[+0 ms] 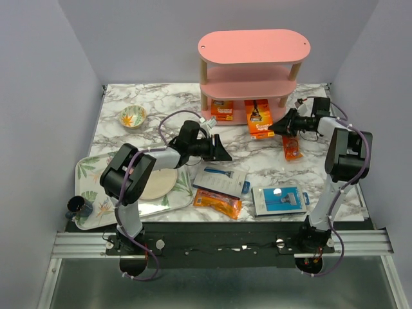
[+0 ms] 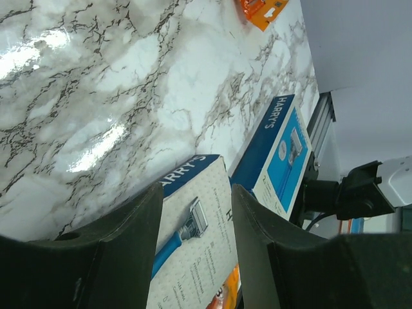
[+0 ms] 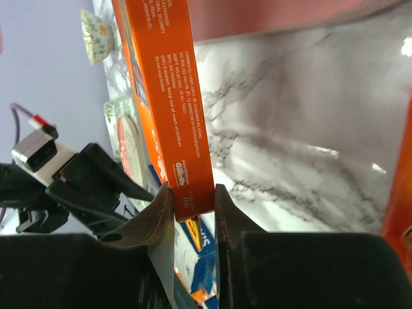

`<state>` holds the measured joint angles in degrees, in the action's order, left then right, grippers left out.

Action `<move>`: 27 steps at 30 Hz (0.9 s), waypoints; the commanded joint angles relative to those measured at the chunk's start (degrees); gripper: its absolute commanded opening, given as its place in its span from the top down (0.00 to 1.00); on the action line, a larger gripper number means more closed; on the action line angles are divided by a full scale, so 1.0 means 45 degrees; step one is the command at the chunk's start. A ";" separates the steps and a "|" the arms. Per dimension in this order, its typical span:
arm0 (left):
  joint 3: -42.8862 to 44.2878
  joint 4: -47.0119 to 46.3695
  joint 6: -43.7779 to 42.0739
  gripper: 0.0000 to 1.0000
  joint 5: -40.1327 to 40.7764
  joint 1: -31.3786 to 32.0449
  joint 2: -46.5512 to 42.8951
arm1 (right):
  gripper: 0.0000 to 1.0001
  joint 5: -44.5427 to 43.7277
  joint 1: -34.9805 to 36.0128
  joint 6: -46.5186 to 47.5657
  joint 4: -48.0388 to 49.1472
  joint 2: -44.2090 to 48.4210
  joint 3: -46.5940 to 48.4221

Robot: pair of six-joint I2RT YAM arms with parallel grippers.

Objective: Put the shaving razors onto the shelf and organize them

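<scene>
The pink three-tier shelf [image 1: 253, 46] stands at the back. One orange razor pack [image 1: 222, 111] lies on its bottom board. My right gripper [image 1: 280, 123] is shut on a second orange pack [image 1: 260, 120] at the front edge of that board; in the right wrist view this pack [image 3: 168, 96] sits pinched between the fingers [image 3: 192, 198]. Two more orange packs [image 1: 291, 149] [image 1: 217, 203] lie on the table. My left gripper [image 1: 223, 152] is open and holds nothing, hovering over a blue-and-grey razor card [image 2: 193, 238]. The other blue card [image 1: 278, 199] lies near the front.
A floral tray [image 1: 87, 172] with a round plate [image 1: 159, 183] sits front left, and a dark cup [image 1: 80, 206] stands at its corner. A small floral bowl [image 1: 132, 116] is at the back left. Purple walls close in on both sides.
</scene>
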<state>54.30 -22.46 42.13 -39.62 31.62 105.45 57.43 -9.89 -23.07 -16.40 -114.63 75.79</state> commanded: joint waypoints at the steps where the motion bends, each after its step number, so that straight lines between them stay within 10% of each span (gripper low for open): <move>1: 0.0040 0.0945 -0.1100 0.45 -0.0396 -0.0053 -0.0387 | 0.85 -0.0203 -0.0126 -0.0243 0.0461 -0.1029 0.1477; 27: 0.0569 0.2139 -0.2272 0.45 -0.0122 0.0552 -0.0015 | 0.75 -0.1024 -0.0478 -0.1905 0.0892 -0.3316 0.3880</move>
<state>55.90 -14.31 34.09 -39.79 33.82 105.08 53.12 -10.87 -31.42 -12.93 -127.68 90.37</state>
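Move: The right hand pinches the orange razor pack by its near right edge, its middle about 5 cm ahead and 4 cm left. Its place on the bottom shelf is some 12 cm ahead and 2 cm left; the shelved pack stands 10 cm ahead, 21 cm left, and the orange pouch 6 cm back, 9 cm right. From the open left hand that place is roughly 22 cm ahead, 19 cm right. The right hand carries the still-pinched razor pack about 7 cm forward into the bottom shelf, sinking 2 cm. ##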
